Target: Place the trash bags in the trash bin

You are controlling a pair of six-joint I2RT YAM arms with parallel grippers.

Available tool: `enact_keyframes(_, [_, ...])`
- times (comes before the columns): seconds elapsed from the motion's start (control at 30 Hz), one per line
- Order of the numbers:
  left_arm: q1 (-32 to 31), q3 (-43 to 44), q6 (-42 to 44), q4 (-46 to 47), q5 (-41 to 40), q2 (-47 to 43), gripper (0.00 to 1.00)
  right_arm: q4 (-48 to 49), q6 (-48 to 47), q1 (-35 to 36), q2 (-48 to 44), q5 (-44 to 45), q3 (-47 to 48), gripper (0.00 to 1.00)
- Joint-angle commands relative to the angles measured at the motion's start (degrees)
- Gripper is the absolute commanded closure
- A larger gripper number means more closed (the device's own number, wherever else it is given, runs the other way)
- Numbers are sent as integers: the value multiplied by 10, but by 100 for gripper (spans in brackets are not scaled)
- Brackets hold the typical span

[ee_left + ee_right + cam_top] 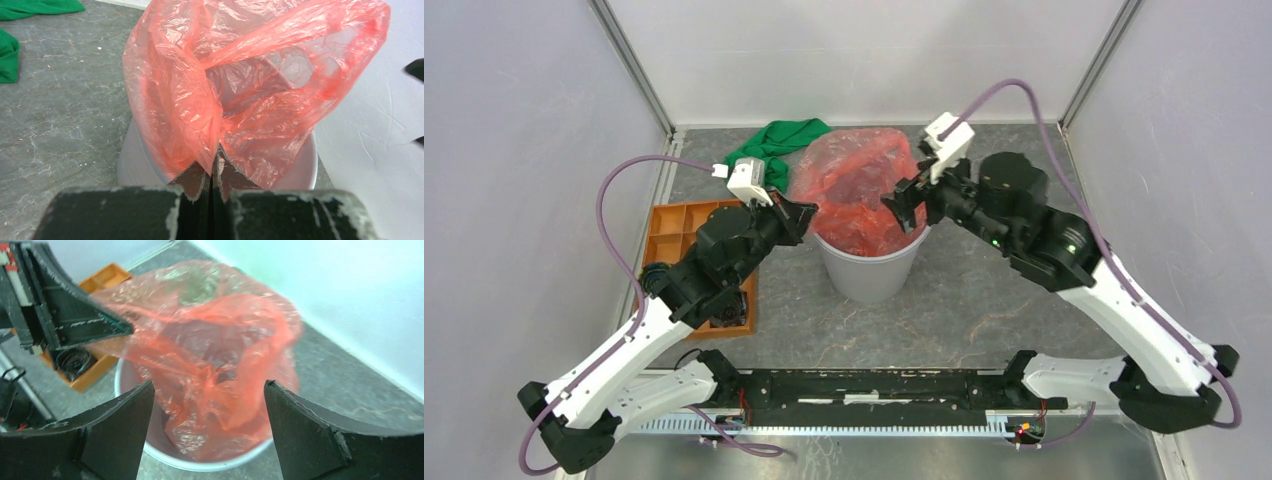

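Note:
The red translucent trash bag (854,185) billows out of the light-grey trash bin (869,275) at the table's middle, its lower part inside the bin. My left gripper (809,215) is shut on the bag's left edge just above the rim; in the left wrist view its tips (214,160) pinch a fold of the bag (240,90) over the bin (131,160). My right gripper (904,210) hovers at the bag's right side. In the right wrist view it (209,385) stands open above the bag (215,340) and the bin's rim (197,465), holding nothing.
An orange compartment tray (674,225) lies left of the bin, partly under the left arm. A green cloth (779,140) lies behind the bin at the back. White enclosure walls stand close on the left, right and back.

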Motion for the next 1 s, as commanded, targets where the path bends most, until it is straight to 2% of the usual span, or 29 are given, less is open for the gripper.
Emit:
enact_keyframes(0.0, [0,10,-24,17,18,-11,98,18,-3,2,-28,101,-17,12])
enact_keyframes(0.03, [0,11,-26,16,21,-11,98,22,-16,3,-29,115,-19,12])
enact_keyframes(0.17, [0,14,-37,19,35,-12,98,52,-8,3,-29,141,-41,26])
enact_keyframes(0.37, [0,13,-52,27,54,-16,98,91,15,3,-7,146,-70,28])
enact_keyframes(0.5, [0,15,-64,32,80,-22,98,139,-3,2,11,200,-89,33])
enact_keyframes(0.6, [0,10,-83,37,112,-31,98,189,-54,-1,32,225,-105,40])
enact_keyframes(0.73, [0,-18,-122,51,151,-38,98,208,-121,-5,81,151,-91,54])
enact_keyframes(0.8, [0,-39,-144,70,169,-39,98,200,-130,-5,103,107,-86,66])
enact_keyframes(0.93, [0,-60,-181,106,192,-31,98,70,-83,-6,157,-14,-16,84])
enact_keyframes(0.97, [0,-61,-185,111,199,-25,98,40,-59,-5,166,-45,-4,86])
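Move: From the right hand, wide open above the bin, the red trash bag's middle is about 7 cm ahead, 5 cm left and 9 cm down. The trash bin's middle is some 5 cm ahead of that hand, 4 cm left and well below. From the left hand, shut on the bag's edge, the bin is about 4 cm ahead and 9 cm right, its middle some 18 cm below; the green cloth lies roughly 28 cm ahead and 10 cm left on the table. Lift the right gripper slightly and swing it to the right, then drive it forward and down about 12 cm over the bin, veering left at the end, and close the fingers to pinch a fold of the bag. Keep the left fingers shut on the bag's edge while bringing that hand about 5 cm back and right, turning it clockwise and tipping its left side down some 15 degrees. ##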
